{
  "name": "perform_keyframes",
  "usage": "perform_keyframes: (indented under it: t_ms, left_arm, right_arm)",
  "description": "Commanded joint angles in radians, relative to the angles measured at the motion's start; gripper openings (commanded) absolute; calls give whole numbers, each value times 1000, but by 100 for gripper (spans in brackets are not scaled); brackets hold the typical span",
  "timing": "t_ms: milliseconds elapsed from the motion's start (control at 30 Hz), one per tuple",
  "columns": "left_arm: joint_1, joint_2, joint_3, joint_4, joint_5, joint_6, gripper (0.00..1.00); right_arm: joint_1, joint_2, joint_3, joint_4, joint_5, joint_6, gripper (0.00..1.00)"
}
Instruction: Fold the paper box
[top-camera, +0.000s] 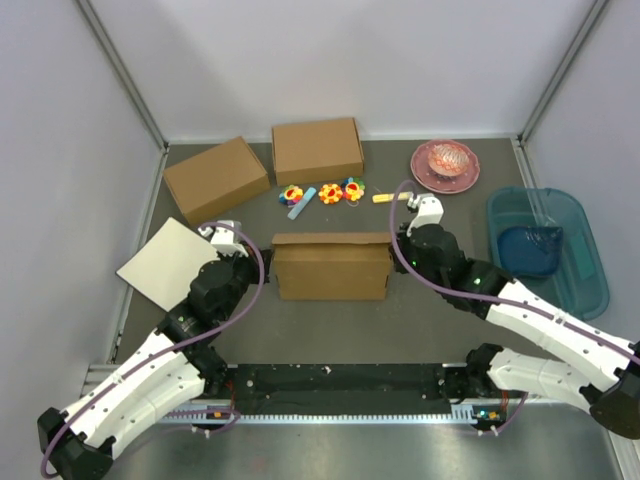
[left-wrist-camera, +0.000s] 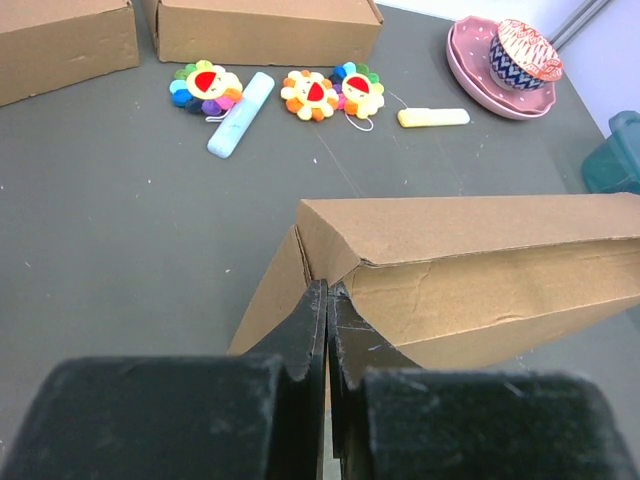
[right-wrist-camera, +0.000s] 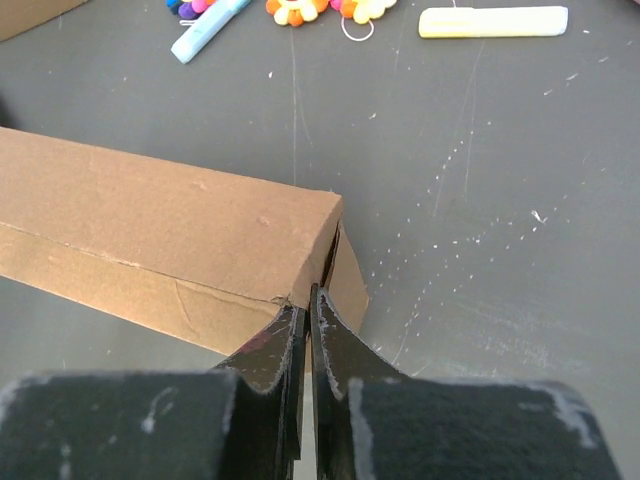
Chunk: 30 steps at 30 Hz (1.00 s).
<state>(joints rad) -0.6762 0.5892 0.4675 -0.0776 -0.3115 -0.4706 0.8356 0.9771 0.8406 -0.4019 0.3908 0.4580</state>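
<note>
The paper box (top-camera: 332, 265) stands in the middle of the table as a long brown cardboard shape, its top panel folded over. My left gripper (top-camera: 268, 264) is at its left end. In the left wrist view that gripper (left-wrist-camera: 328, 292) is shut, tips touching the box's (left-wrist-camera: 470, 270) near left corner, where a side flap angles outward. My right gripper (top-camera: 394, 262) is at the right end. In the right wrist view it (right-wrist-camera: 308, 296) is shut too, tips against the box's (right-wrist-camera: 170, 230) near right corner beside a loose end flap. I see no cardboard between either pair of fingers.
Two formed brown boxes (top-camera: 215, 178) (top-camera: 317, 150) sit at the back. Flower toys (top-camera: 330, 193), a light blue stick (top-camera: 301, 202) and a yellow marker (top-camera: 385, 198) lie behind the paper box. An off-white board (top-camera: 165, 262) is at left, a pink plate (top-camera: 445, 165) and teal bin (top-camera: 545, 248) at right.
</note>
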Motion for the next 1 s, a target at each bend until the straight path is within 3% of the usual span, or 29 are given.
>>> perform_keyframes:
  t_ms: [0, 100, 267, 633, 833, 967]
  left_arm:
    - [-5, 18, -12, -142, 34, -5, 0]
    - [-6, 18, 16, -152, 28, 4, 0]
    - [-6, 20, 80, -183, 25, 27, 15]
    - [-5, 21, 154, -194, 20, 47, 22]
    - [-6, 46, 192, -188, 25, 62, 33]
    - [-5, 49, 201, -188, 25, 64, 35]
  right_arm:
    - [5, 5, -106, -75, 3, 42, 0]
    - [3, 0, -117, -72, 6, 44, 0]
    - [3, 0, -109, -72, 6, 39, 0]
    - [5, 0, -112, -72, 3, 45, 0]
    - [3, -2, -107, -72, 5, 42, 0]
    - [3, -2, -104, -72, 3, 39, 0]
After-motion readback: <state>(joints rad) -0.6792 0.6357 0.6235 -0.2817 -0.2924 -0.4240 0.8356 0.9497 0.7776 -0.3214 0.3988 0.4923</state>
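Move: The left gripper's shut tips sit in the seam at the box's left top corner, practically at the hand point. The box's middle lies about 14 cm right of it, 3 cm ahead and 9 cm lower; the blue marker is some 30 cm ahead, 7 cm right, on the table. The right gripper is likewise shut at the box's right top corner, 1 cm to its left, with the yellow marker about 30 cm ahead and 3 cm right. Open the left gripper about a third to free its tips from the seam at the box's left top corner, easing it back about 1 cm with a slight wrist roll and tip; then lift it some 1.5 cm. Keep the right gripper shut and bearing on the right corner seam, after a first half-centimetre settle downward. ##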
